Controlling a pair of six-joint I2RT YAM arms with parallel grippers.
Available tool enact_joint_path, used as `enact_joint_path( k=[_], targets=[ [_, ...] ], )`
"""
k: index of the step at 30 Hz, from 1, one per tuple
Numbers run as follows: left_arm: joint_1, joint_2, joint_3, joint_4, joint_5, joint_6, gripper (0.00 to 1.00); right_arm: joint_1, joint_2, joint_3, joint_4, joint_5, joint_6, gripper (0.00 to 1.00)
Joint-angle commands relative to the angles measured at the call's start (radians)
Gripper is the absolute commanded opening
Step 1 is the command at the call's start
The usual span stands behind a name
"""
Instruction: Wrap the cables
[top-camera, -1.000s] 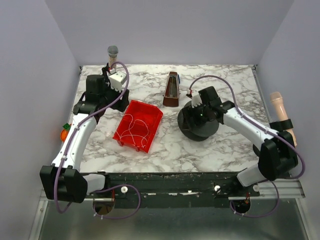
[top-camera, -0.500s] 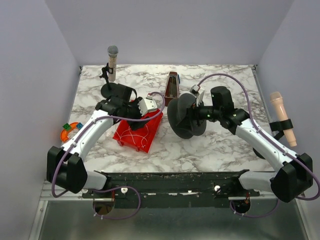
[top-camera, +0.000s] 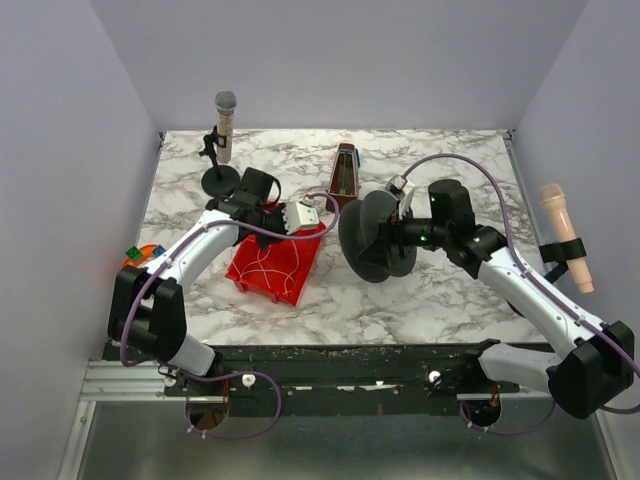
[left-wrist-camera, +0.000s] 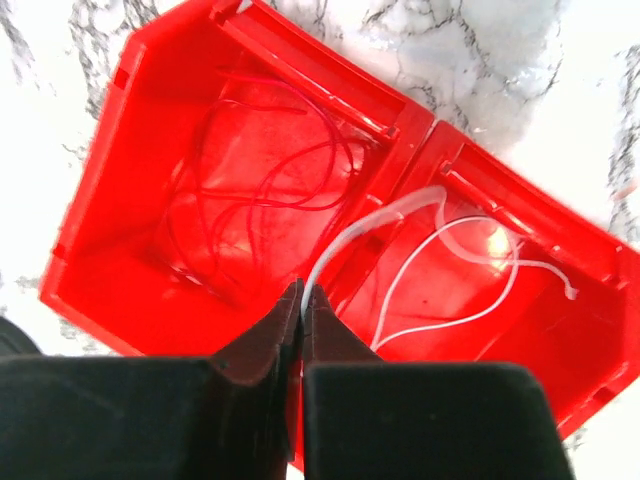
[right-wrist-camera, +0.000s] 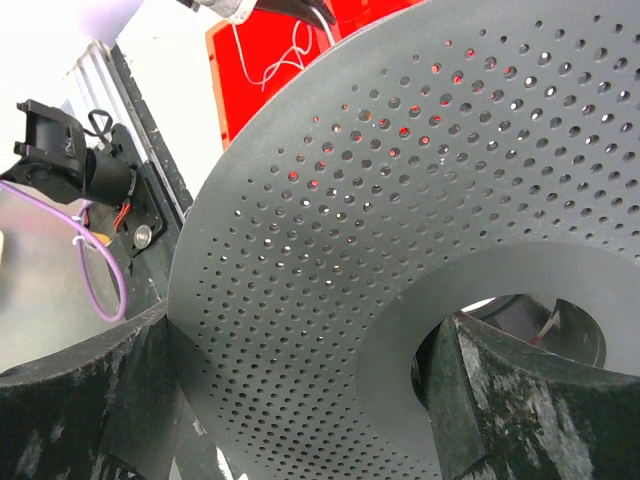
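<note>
Thin white cables lie in loose loops inside a red bin. My left gripper hangs over the middle of the bin. In the left wrist view, that gripper is shut on one strand of cable, which curves away over the bin. My right gripper holds the black perforated spool on edge, just right of the bin. The right wrist view has the spool between the gripper's fingers, with one finger outside the flange and the other in the hub hole.
A brown metronome stands behind the spool. A microphone on a black stand is at the back left. A beige microphone sits off the right edge. A small orange toy lies off the left edge.
My left arm came down over the bin and shut on a cable strand. My right arm tipped the spool up on edge and carried it left.
</note>
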Motion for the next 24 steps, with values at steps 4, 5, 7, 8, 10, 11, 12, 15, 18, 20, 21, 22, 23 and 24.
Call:
enact_joint_path(
  k=[4,5,7,8,10,11,12,15,18,20,21,22,23,24],
  targets=[
    [-0.003,-0.002,0.253,-0.146,0.018,-0.133,0.0,-0.007,-0.061,-0.017,0.057,-0.008,-0.006,0.18],
    [-0.005,-0.01,0.306,-0.165,0.021,-0.185,0.0,-0.007,-0.063,-0.019,0.057,-0.008,-0.005,0.18],
    [-0.001,-0.034,0.424,-0.186,0.033,-0.283,0.0,-0.007,-0.063,-0.013,0.057,-0.014,-0.002,0.17],
    [0.002,-0.053,0.499,-0.185,0.031,-0.329,0.0,-0.007,-0.065,-0.01,0.057,-0.014,0.002,0.17],
    [0.003,-0.088,0.599,-0.165,0.006,-0.401,0.0,-0.007,-0.072,-0.002,0.057,-0.009,0.003,0.16],
    [0.003,-0.106,0.65,-0.145,-0.027,-0.44,0.0,-0.007,-0.08,0.002,0.057,-0.005,0.006,0.15],
    [0.003,-0.116,0.714,-0.139,-0.056,-0.463,0.0,-0.007,-0.087,0.006,0.057,0.0,0.006,0.15],
    [0.003,-0.094,0.934,-0.171,-0.139,-0.555,0.0,-0.007,-0.117,0.015,0.057,0.021,0.015,0.15],
    [0.0,-0.097,1.078,-0.166,-0.136,-0.639,0.0,-0.007,-0.144,0.018,0.059,0.06,0.041,0.14],
    [-0.009,-0.096,1.132,-0.169,-0.113,-0.71,0.0,-0.007,-0.161,0.015,0.071,0.063,0.064,0.11],
    [-0.02,-0.097,1.132,-0.159,-0.111,-0.754,0.0,-0.007,-0.169,0.012,0.083,0.055,0.075,0.09],
    [-0.03,-0.096,1.118,-0.151,-0.111,-0.793,0.0,-0.007,-0.176,0.004,0.103,0.048,0.096,0.08],
    [-0.046,-0.096,1.092,-0.139,-0.12,-0.848,0.0,-0.007,-0.183,0.001,0.121,0.04,0.119,0.06],
    [-0.058,-0.094,1.057,-0.127,-0.131,-0.895,0.0,-0.007,-0.189,0.002,0.132,0.034,0.141,0.04]
  ],
)
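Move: Right at the left fingertips is an arched white cable, coming up out of the red bin, whose middle is about 3 cm back, 3 cm left and 5 cm below. The grey spool stands some 29 cm right, 4 cm back and 9 cm higher; the brown case lies 17 cm ahead and 21 cm right, on the table. From the right hand, already gripping the spool, that cable is about 34 cm left, 7 cm ahead and 10 cm lower. Pinching the last bit shut on the white cable, the left hand draws it steeply up from the red bin, some 45 cm, bearing a few centimetres outward at first and then back past its start. Its wrist swings about 60 degrees, bringing the fingers from downward to nearly level, pointing forward and right. The right hand keeps its grip on the spool, raising it about 4 cm. ##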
